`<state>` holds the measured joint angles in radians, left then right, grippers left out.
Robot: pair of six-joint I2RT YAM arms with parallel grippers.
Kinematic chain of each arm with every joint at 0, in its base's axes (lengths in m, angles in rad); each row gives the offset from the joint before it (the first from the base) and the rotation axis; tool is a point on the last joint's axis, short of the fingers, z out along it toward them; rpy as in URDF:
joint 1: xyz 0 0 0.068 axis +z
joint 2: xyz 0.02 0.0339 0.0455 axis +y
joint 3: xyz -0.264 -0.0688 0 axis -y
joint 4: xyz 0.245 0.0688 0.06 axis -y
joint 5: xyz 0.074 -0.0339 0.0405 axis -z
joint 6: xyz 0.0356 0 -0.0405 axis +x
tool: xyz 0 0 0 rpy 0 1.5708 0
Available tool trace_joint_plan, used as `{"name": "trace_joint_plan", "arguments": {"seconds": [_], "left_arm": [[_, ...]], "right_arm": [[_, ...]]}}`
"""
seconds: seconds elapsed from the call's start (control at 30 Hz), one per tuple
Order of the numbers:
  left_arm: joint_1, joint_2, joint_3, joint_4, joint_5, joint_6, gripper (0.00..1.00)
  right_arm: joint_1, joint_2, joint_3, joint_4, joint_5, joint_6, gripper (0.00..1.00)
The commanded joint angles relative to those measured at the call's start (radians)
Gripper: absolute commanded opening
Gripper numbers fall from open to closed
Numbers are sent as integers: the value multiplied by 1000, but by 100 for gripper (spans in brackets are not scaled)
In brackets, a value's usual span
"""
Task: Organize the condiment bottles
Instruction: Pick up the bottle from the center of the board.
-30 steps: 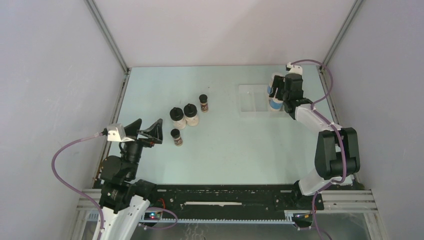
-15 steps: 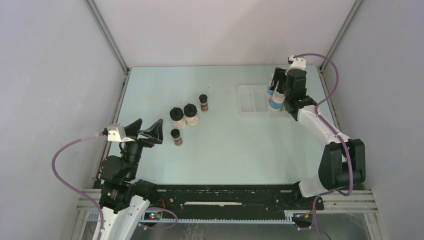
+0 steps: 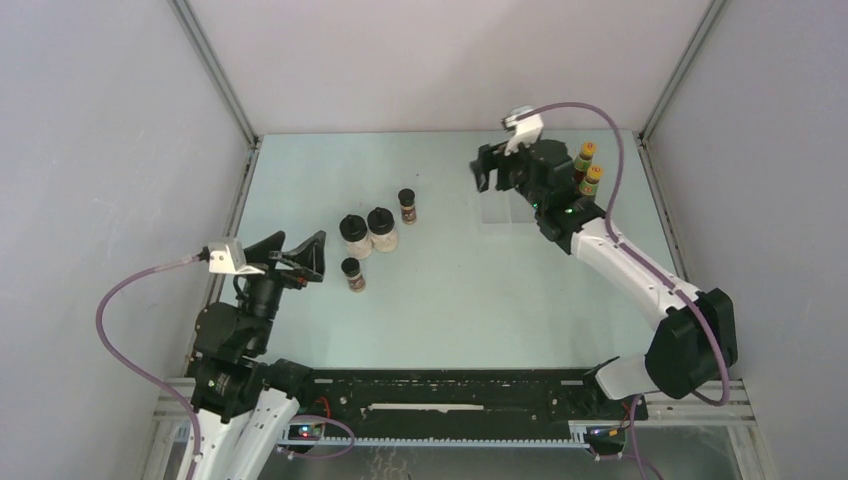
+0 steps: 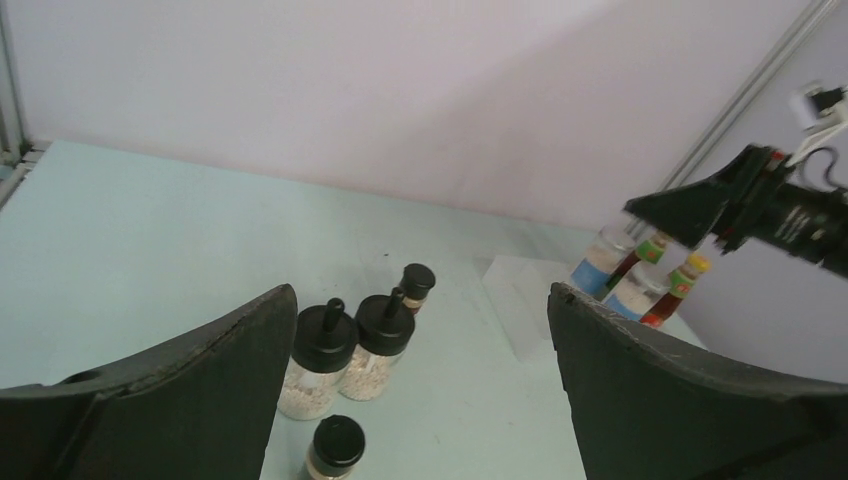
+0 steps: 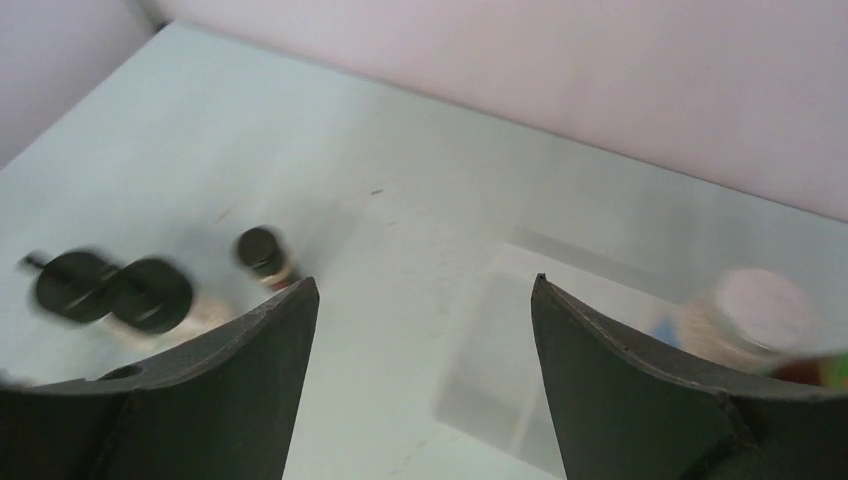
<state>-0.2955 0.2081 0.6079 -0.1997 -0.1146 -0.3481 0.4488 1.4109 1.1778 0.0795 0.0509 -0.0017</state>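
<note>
Two black-lidded pale jars (image 3: 353,235) (image 3: 381,228) stand together left of the table's centre. One tiny dark jar (image 3: 407,205) is behind them and another (image 3: 351,273) in front. Two red sauce bottles with yellow caps (image 3: 585,152) (image 3: 592,175) stand at the back right. Beside them in the left wrist view are two blue-labelled jars (image 4: 598,265) (image 4: 626,293); my right arm hides them from above. My right gripper (image 3: 497,172) hangs open and empty over the left part of the clear tray (image 3: 497,208). Near the left edge my left gripper (image 3: 300,262) is open wide and empty.
The clear tray (image 5: 500,370) lies flat at the back right, its left half bare. Grey walls with metal corner posts (image 3: 215,75) close in the table on three sides. A black rail (image 3: 440,390) runs along the near edge between the arm bases.
My right gripper let go of a blue-labelled jar at the tray's right end, opened wider, and swung up and left over the tray. The left arm barely shifted.
</note>
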Motion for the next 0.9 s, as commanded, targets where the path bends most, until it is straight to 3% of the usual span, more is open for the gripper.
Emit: {"name": "trace_joint_plan", "arguments": {"seconds": [0.0,0.13,0.4,0.87], "left_arm": [[-4,35,48,25,30,-71,100],[-4,72,44,38,21,-104,100],[-4,230,84,42,-33,-130,100],[-56,611,234,-96,-169,-78,100]], "right_arm": [[117,39,37,13,-156,-77,86],[207,97,39,19,-216,-120,87],[236,182,57,28,-361,-123,88],[199,193,56,-30,-315,-107,88]]}}
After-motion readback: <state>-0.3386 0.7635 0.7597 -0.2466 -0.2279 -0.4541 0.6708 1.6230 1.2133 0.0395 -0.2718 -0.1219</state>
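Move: From the right hand, the far spice bottle stands about 23 cm left, 3 cm ahead and 18 cm below; the right pepper jar is about 30 cm left and 4 cm back. The left pepper jar lies some 12 cm ahead of the left hand, 7 cm to its right and 20 cm below, with the right jar 6 cm farther right and 2 cm beyond it and the near spice bottle about 9 cm nearer the base. Swinging left about 15 cm from above the tray, the empty right hand also sinks some 9 cm and draws back 7 cm towards the far spice bottle, turning about 30 degrees counter-clockwise and easing almost to a stop. Meanwhile the left hand reaches about 9 cm forward and 7 cm down towards the left pepper jar, tipping down 25 degrees. Both grippers stay open, short of the bottles. ##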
